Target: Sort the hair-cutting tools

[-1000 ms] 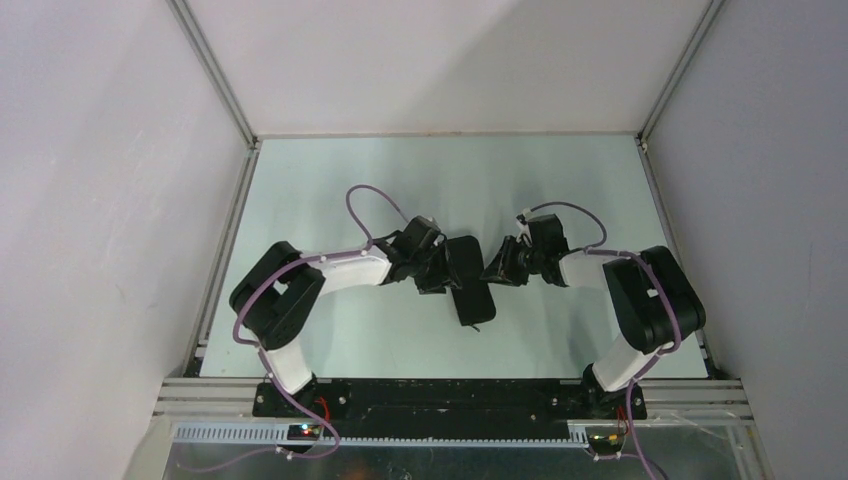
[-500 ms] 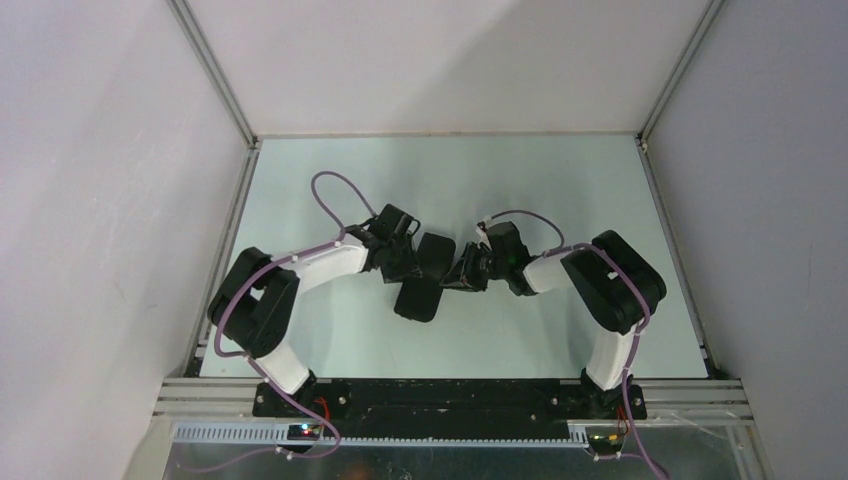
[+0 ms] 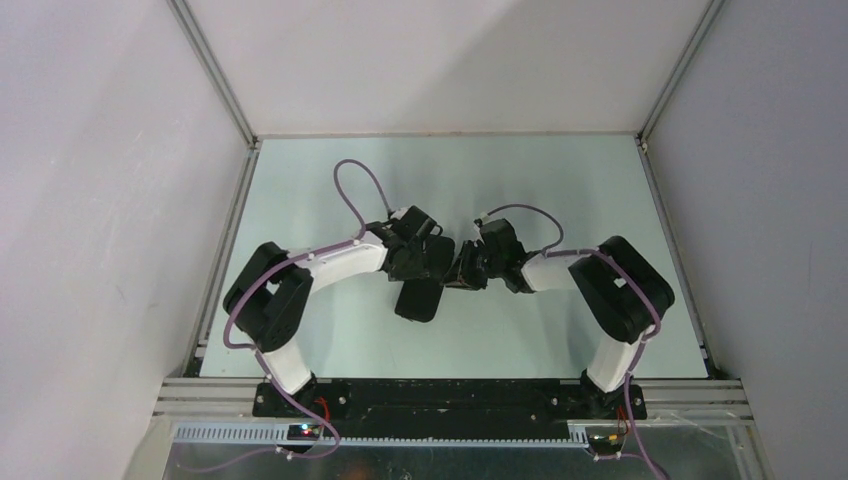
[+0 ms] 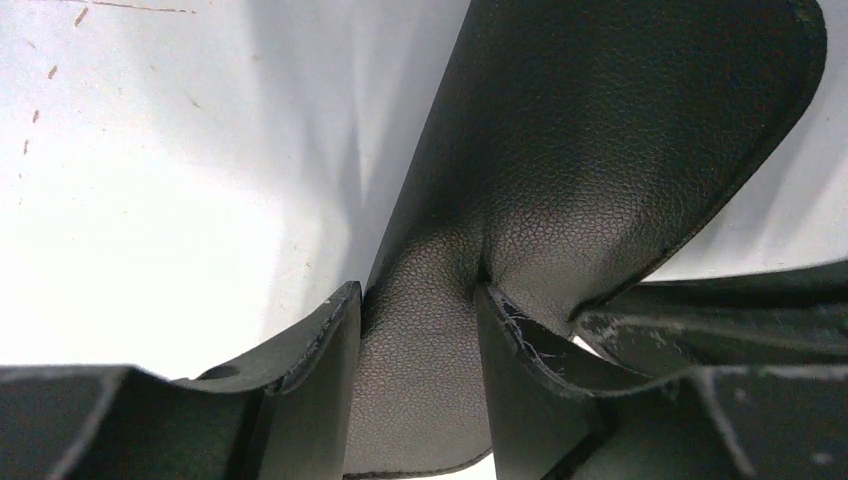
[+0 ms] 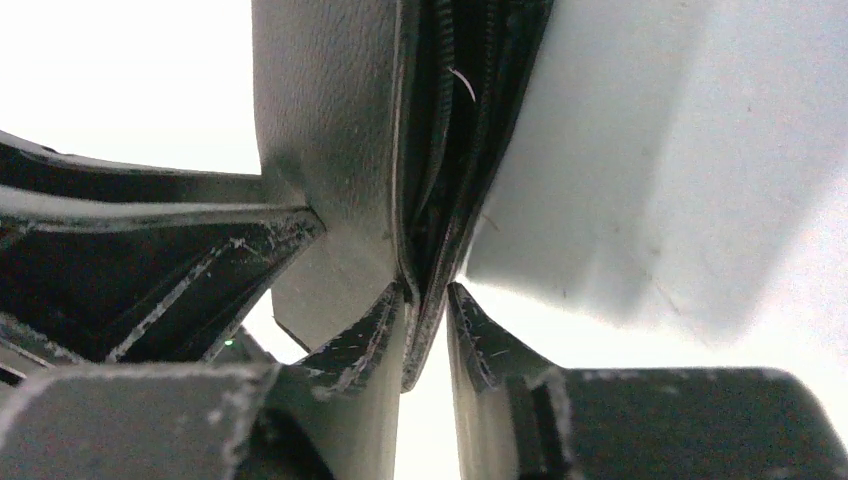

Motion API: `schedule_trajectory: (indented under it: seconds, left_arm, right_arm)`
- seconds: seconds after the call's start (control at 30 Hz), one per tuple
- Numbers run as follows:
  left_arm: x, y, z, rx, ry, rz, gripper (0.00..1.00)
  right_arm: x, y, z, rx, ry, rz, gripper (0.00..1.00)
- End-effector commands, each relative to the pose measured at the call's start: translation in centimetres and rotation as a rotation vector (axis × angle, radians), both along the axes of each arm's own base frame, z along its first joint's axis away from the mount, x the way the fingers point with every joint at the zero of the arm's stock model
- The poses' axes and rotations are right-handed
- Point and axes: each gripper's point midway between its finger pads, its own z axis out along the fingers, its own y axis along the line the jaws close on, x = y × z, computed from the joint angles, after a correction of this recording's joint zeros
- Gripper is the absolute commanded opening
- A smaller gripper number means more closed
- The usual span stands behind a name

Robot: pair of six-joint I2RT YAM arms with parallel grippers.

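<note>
None of the hair-cutting tools shows in any view. A black leather pouch (image 3: 418,298) hangs between the two arms over the middle of the table. My left gripper (image 3: 432,262) is shut on the pouch's grainy leather wall (image 4: 620,120), which bunches between the fingers (image 4: 320,350). From the right, my right gripper (image 3: 463,272) is slightly open at the pouch's zipped edge (image 5: 440,150). In the right wrist view the right gripper (image 5: 428,300) has that edge between its parted fingertips. The pouch's inside is hidden.
The pale green table (image 3: 560,190) is enclosed by white walls. Aluminium rails (image 3: 225,230) run along its left and right sides. Both arm bases stand on the black strip (image 3: 450,395) at the near edge.
Both arms have carried the pouch leftward from the table's centre. The right gripper has narrowed on the pouch's edge. The left arm's elbow swung out left, then part way back.
</note>
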Motion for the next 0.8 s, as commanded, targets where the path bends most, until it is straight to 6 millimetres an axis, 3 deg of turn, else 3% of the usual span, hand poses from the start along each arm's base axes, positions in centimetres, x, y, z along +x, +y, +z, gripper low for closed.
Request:
schedule_trajectory:
  seconds: [0.0, 0.13, 0.17, 0.2, 0.3, 0.4, 0.53, 0.6, 0.77]
  left_arm:
    - [-3.1, -0.2, -3.4, 0.062, 0.131, -0.005, 0.49]
    - [-3.9, -0.7, -4.0, 0.02, 0.165, 0.016, 0.49]
    - [-4.0, -0.8, -4.2, 0.012, 0.168, 0.018, 0.49]
    - [-4.1, -1.0, -4.2, 0.0, 0.177, 0.023, 0.5]
    - [-4.6, -1.4, -4.2, -0.026, 0.201, 0.021, 0.5]
    - [-4.8, -1.8, -4.0, -0.05, 0.217, 0.022, 0.5]
    - [-5.3, -2.1, -3.7, -0.077, 0.234, 0.022, 0.5]
    - [-5.7, -2.4, -3.6, -0.095, 0.25, 0.018, 0.5]
    - [-6.1, -2.3, -3.6, -0.101, 0.265, 0.016, 0.51]
  right_arm:
    - [0.1, -2.2, 1.3, -0.198, -0.144, -0.016, 0.31]
    - [-1.6, -3.1, 3.8, -0.295, -0.312, 0.011, 0.44]
    - [-2.9, -2.7, 4.6, -0.295, -0.352, 0.043, 0.45]
    - [-2.7, -3.3, 4.7, -0.347, -0.408, 0.027, 0.49]
    - [-5.7, -1.8, 5.5, -0.36, -0.545, 0.11, 0.52]
    - [-8.7, 0.4, 5.2, -0.353, -0.637, 0.225, 0.52]
    - [-10.8, 2.8, 3.4, -0.364, -0.701, 0.323, 0.51]
    - [-11.3, 3.9, 3.1, -0.351, -0.735, 0.341, 0.51]
    - [-11.0, 4.3, 1.7, -0.4, -0.774, 0.337, 0.51]
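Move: The zipper pull hangs at the near end of the folded black case, about 9 cm back and 8 cm left of the right hand and a couple of centimetres lower. The case's middle is roughly 5 cm to that hand's left and 1 cm ahead; the left gripper's fingertips are about 8 cm left, level with it. From the left hand, the pull lies some 9 cm straight back, and the case's middle about 3 cm right, level fore and aft. The right fingers let go of the case's zipped right edge and open to about half. That hand arcs up some 7 cm and back about 12 cm, veering slightly left, then sinks again just short of the zipper pull, rolling some 50 degrees counter-clockwise about its fingers. The left hand keeps its pinch on the case and eases about 2.5 cm to the right late on. ##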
